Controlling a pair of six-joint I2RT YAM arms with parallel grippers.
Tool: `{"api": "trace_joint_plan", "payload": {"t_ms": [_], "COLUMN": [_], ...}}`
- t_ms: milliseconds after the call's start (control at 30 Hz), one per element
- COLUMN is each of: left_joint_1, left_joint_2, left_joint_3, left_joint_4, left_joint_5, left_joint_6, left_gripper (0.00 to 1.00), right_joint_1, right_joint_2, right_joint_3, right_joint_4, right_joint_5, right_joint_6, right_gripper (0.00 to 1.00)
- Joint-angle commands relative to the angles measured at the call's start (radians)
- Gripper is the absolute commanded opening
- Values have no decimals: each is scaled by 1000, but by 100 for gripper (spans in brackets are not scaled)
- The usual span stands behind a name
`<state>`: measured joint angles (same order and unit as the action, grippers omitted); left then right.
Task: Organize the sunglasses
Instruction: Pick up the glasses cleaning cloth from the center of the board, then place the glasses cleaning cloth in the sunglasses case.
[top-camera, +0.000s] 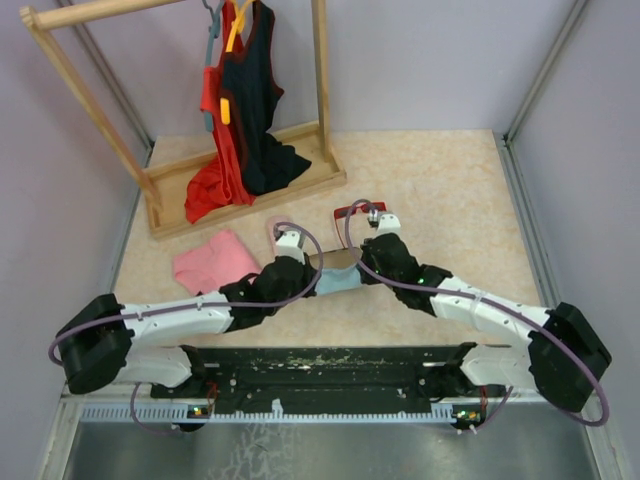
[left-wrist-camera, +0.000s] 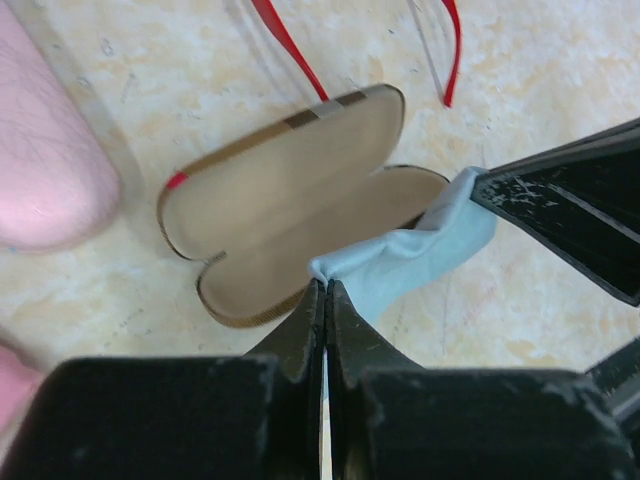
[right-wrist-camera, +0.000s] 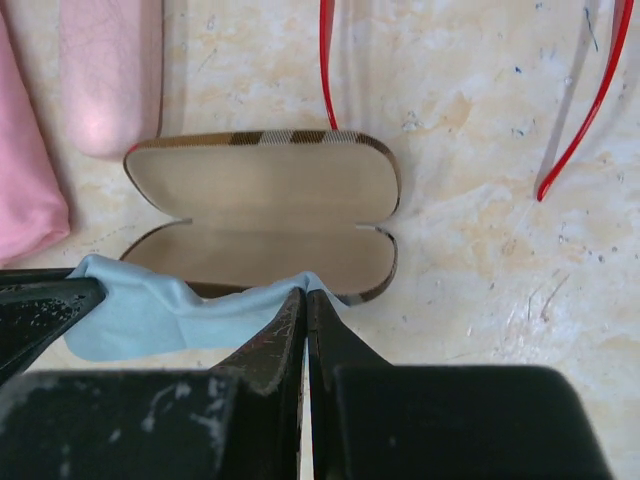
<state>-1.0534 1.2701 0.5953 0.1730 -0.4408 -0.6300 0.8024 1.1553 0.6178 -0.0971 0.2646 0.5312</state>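
Note:
The red-framed sunglasses (top-camera: 358, 210) lie on the table just beyond the right wrist; their red temple arms (left-wrist-camera: 290, 45) (right-wrist-camera: 327, 60) point toward an open brown striped case (left-wrist-camera: 290, 190) (right-wrist-camera: 265, 215). The case lies with its tan lining up and nothing inside. A light blue cloth (left-wrist-camera: 420, 250) (right-wrist-camera: 150, 315) stretches along the case's near edge. My left gripper (left-wrist-camera: 327, 285) is shut on one corner of it. My right gripper (right-wrist-camera: 305, 295) is shut on the opposite corner. The two grippers are a little apart over the case's near edge.
A pink oval case (left-wrist-camera: 45, 170) (right-wrist-camera: 110, 70) lies left of the brown one, with a pink folded cloth (top-camera: 215, 260) further left. A wooden clothes rack (top-camera: 250, 185) with red and black garments stands at the back left.

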Motion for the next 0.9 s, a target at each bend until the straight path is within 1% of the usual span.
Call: {"api": "trace_joint_plan", "payload": {"t_ms": [0,167,433,600,867], "left_joint_1": [51,109,162,173,177], "left_joint_2": [33,79,148,187,228], "left_joint_3": [42,52,61,63,44], "left_joint_4": [28,58,98,124,192], "left_joint_5": [16,71,114,136,133], "left_joint_6": [43,60,73,78,88], "left_gripper": [0,0,0,0,0], "right_joint_1": [-52,-86,-111,-123,-136], "right_joint_2": [45,124,234,275,315], "right_joint_3": [79,122,171,184,168], "right_joint_4": [59,76,121,141,203], "right_joint_5": [-76,-112,-133,-128,-130], "right_joint_6": [-67,-106,-129,-140,-148], "right_gripper": [0,0,0,0,0]}}
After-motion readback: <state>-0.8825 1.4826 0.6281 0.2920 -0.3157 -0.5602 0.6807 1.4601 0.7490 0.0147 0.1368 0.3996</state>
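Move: The cleaning cloth is already pinched at its two far corners, left and right hand holding one each; it is taken to the open brown case. The case's middle lies about 6 cm ahead, 5 cm right and 8 cm below the left hand; from the right hand it is some 5 cm ahead, 6 cm left and 8 cm below. The pink case sits about 13 cm ahead and 9 cm left of the left hand, the red sunglasses roughly 15 cm straight ahead of the right. Forward and then increasingly down, both hands carry the cloth together from the near side of the open brown case to above its trays, about 5 cm out and some 4 cm lower, slowing towards the end. The shut fingers keep pinching the cloth's corners, its far edge stretched between them, and the wrists barely turn. ##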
